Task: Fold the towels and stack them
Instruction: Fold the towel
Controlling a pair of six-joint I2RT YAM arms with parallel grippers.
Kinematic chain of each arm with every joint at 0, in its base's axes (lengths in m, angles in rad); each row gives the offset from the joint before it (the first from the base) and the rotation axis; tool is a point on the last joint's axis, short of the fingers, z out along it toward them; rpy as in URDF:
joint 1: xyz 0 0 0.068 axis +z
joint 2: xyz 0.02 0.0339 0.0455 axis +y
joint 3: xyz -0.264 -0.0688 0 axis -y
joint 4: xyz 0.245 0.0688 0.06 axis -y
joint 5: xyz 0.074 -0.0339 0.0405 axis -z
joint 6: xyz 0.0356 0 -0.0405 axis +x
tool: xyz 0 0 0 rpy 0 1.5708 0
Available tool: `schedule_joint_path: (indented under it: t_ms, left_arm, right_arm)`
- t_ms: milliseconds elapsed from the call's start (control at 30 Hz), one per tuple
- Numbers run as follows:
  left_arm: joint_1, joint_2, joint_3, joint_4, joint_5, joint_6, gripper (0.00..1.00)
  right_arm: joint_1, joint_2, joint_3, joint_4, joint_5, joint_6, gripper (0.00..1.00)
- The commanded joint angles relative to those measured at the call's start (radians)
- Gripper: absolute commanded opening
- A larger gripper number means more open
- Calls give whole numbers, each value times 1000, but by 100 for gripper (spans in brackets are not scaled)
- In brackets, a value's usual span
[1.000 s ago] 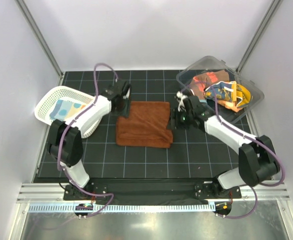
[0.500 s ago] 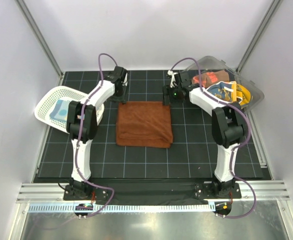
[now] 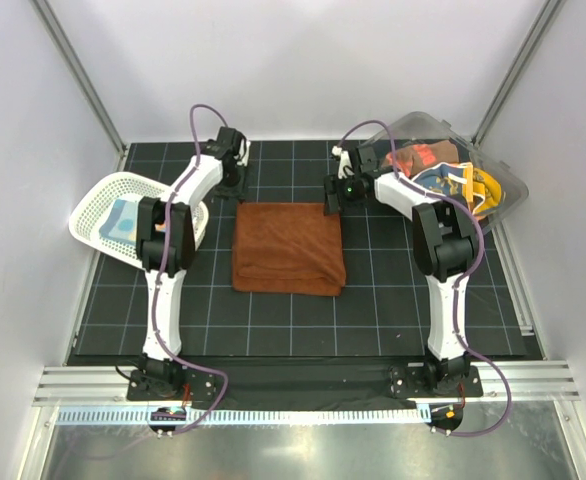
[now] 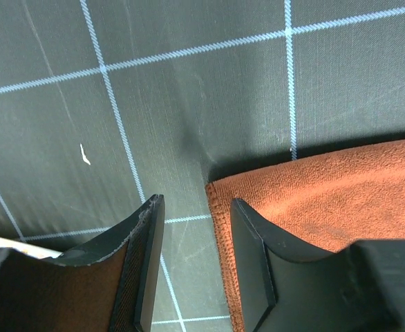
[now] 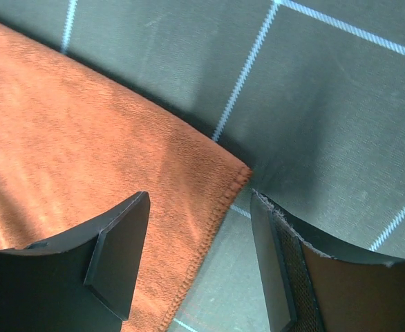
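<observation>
A rust-brown towel (image 3: 288, 247) lies folded flat in the middle of the black gridded mat. My left gripper (image 3: 235, 188) hangs at its far left corner and my right gripper (image 3: 331, 197) at its far right corner. In the left wrist view the left gripper (image 4: 195, 204) is open, with the towel's hemmed edge (image 4: 220, 214) just inside its right finger (image 4: 254, 256). Seen from the right wrist, the right gripper (image 5: 199, 200) is open, straddling the towel's corner edge (image 5: 223, 200). More towels (image 3: 443, 180), orange, yellow and blue, are heaped in the bin.
A white mesh basket (image 3: 98, 195) stands tilted at the left of the mat with a light blue and yellow cloth (image 3: 123, 220) inside. The clear plastic bin (image 3: 503, 185) sits at the far right corner. White walls enclose the mat (image 3: 293, 320).
Both arms have swung away from the towel's sides to its two far corners. The right gripper's jaws have spread wider. The towel itself has not moved.
</observation>
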Motion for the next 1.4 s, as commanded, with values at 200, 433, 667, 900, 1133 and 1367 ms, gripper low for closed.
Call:
schedule_joint_path:
  t_ms: [200, 433, 667, 900, 1133, 1367]
  left_arm:
    - [24, 39, 89, -20, 142, 48, 45]
    - [31, 104, 152, -90, 216, 73, 41]
    - [33, 115, 141, -96, 193, 116, 41]
    - [35, 118, 128, -87, 194, 142, 47]
    - [34, 115, 114, -63, 213, 139, 47]
    - [35, 122, 118, -73, 236, 136, 11]
  right_arm:
    - [-28, 32, 73, 55, -121, -26, 64]
    - [-43, 69, 113, 31, -156, -42, 58]
    - [-46, 78, 126, 28, -132, -70, 58]
    - [-49, 106, 143, 9, -123, -88, 57]
    - [-48, 116, 143, 11, -144, -92, 42]
    - [-48, 103, 125, 16, -143, -96, 19]
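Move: The brown towel's far left corner is about 2 cm to the right of my left hand and 3 cm below it; the white basket's middle is some 17 cm to that hand's left and 3 cm back. From my right hand, the towel's far right corner is about 3 cm ahead, 1 cm lower, with the grey bin's middle roughly 19 cm to the right and 7 cm ahead. I sink my left hand about 3 cm and shift it some 2 cm right onto the towel's far left corner, turning it slightly clockwise, while my half-open right hand eases about 2.5 cm forward onto the far right corner. With both hands settled there, I close both sets of fingers and pinch a corner in each. ##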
